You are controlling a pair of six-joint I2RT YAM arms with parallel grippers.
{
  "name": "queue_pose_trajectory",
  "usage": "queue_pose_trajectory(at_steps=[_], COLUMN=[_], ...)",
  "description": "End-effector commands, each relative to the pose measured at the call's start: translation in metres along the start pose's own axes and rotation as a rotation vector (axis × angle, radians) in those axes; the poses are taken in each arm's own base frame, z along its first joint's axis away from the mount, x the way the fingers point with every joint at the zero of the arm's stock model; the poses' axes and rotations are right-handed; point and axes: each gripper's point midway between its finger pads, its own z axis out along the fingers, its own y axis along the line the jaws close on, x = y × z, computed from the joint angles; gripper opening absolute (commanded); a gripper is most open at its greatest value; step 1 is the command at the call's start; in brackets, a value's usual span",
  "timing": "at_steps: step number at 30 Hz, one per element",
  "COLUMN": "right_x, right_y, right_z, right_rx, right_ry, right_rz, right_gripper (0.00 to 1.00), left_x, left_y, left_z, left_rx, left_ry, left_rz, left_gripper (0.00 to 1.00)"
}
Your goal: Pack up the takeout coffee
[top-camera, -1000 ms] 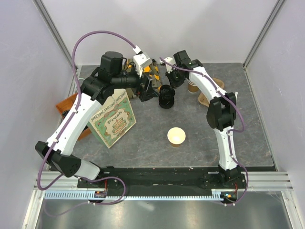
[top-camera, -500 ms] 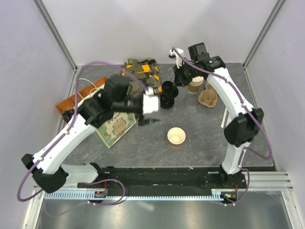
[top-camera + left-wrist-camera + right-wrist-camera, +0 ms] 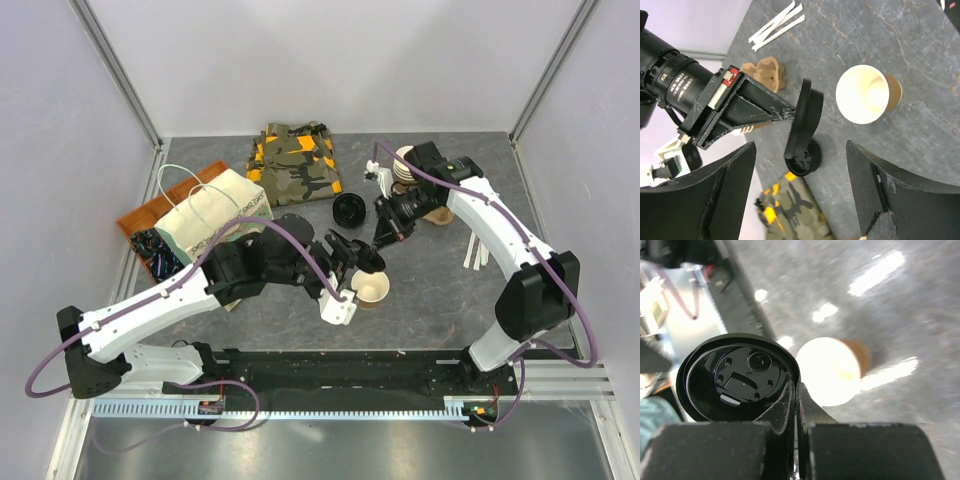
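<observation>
The takeout coffee's brown kraft cup (image 3: 372, 290) stands lidless at mid-table, also in the left wrist view (image 3: 867, 94) and the right wrist view (image 3: 832, 370). My right gripper (image 3: 380, 243) is shut on the rim of a round black lid (image 3: 737, 375), holding it edge-on just behind and left of the cup (image 3: 807, 112). My left gripper (image 3: 348, 264) hovers open beside the cup's left. Its fingers (image 3: 725, 200) are wide apart with nothing between them.
A second black lid (image 3: 348, 208) lies behind the cup. The printed paper bag (image 3: 205, 215) stands at the left by an orange tray (image 3: 145, 215). A camouflage cloth (image 3: 295, 165), stacked cups (image 3: 405, 165), a brown cup carrier (image 3: 440, 212) and white sticks (image 3: 475, 250) lie around.
My left arm has swung from near the camouflage cloth at the back to the cup's side, its jaws narrowing slightly. My right arm has carried the black lid forward from the back toward the cup.
</observation>
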Motion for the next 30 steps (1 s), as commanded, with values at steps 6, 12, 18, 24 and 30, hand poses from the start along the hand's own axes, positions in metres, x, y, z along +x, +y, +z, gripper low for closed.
queue_pose_trajectory(at_steps=[6,12,18,24,30], right_x=[0.009,0.014,0.017,0.022,0.022], right_y=[0.054,0.057,0.058,0.060,0.059], right_z=[-0.014,-0.014,-0.012,-0.009,-0.009], right_rx=[-0.198,-0.200,-0.199,-0.207,-0.198], right_ry=[-0.067,-0.062,-0.049,-0.035,-0.029], right_rz=[0.003,-0.006,-0.007,-0.013,-0.014], right_gripper=[0.00,0.00,0.00,0.00,0.00], left_x=[-0.020,-0.030,-0.034,-0.035,-0.035], left_y=[0.013,0.005,0.006,0.004,0.007], left_z=[0.007,0.018,0.021,0.026,0.027], left_rx=[-0.062,-0.041,-0.041,-0.036,-0.039], left_ry=[-0.029,-0.037,-0.049,-0.050,-0.048], left_rz=[0.219,0.243,0.261,0.287,0.264], left_gripper=[0.79,0.71,0.52,0.42,0.23])
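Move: The left fingers hang open, with the black lid in the right hand's grip about 5 cm to their right, some 4 cm farther forward and 3 cm lower. From the right hand, the left fingers are roughly 7 cm back, 6 cm left and 5 cm higher; the lid's middle is about 3 cm back, 1 cm left and 2 cm up. From that hand, the open cup is some 12 cm below, 2 cm back and 1 cm left; the lid stack is about 20 cm forward, 4 cm left and 15 cm down. The right hand keeps its pinch on the lid's far rim and brings it back about 5 cm towards the left fingers, quickly at first and then creeping, while rising a little and tilting some 10 degrees. The left hand eases right and slightly back to meet the lid, its wrist turning a little, then closes its wide-open fingers across the free side of the rim until they pinch it. ##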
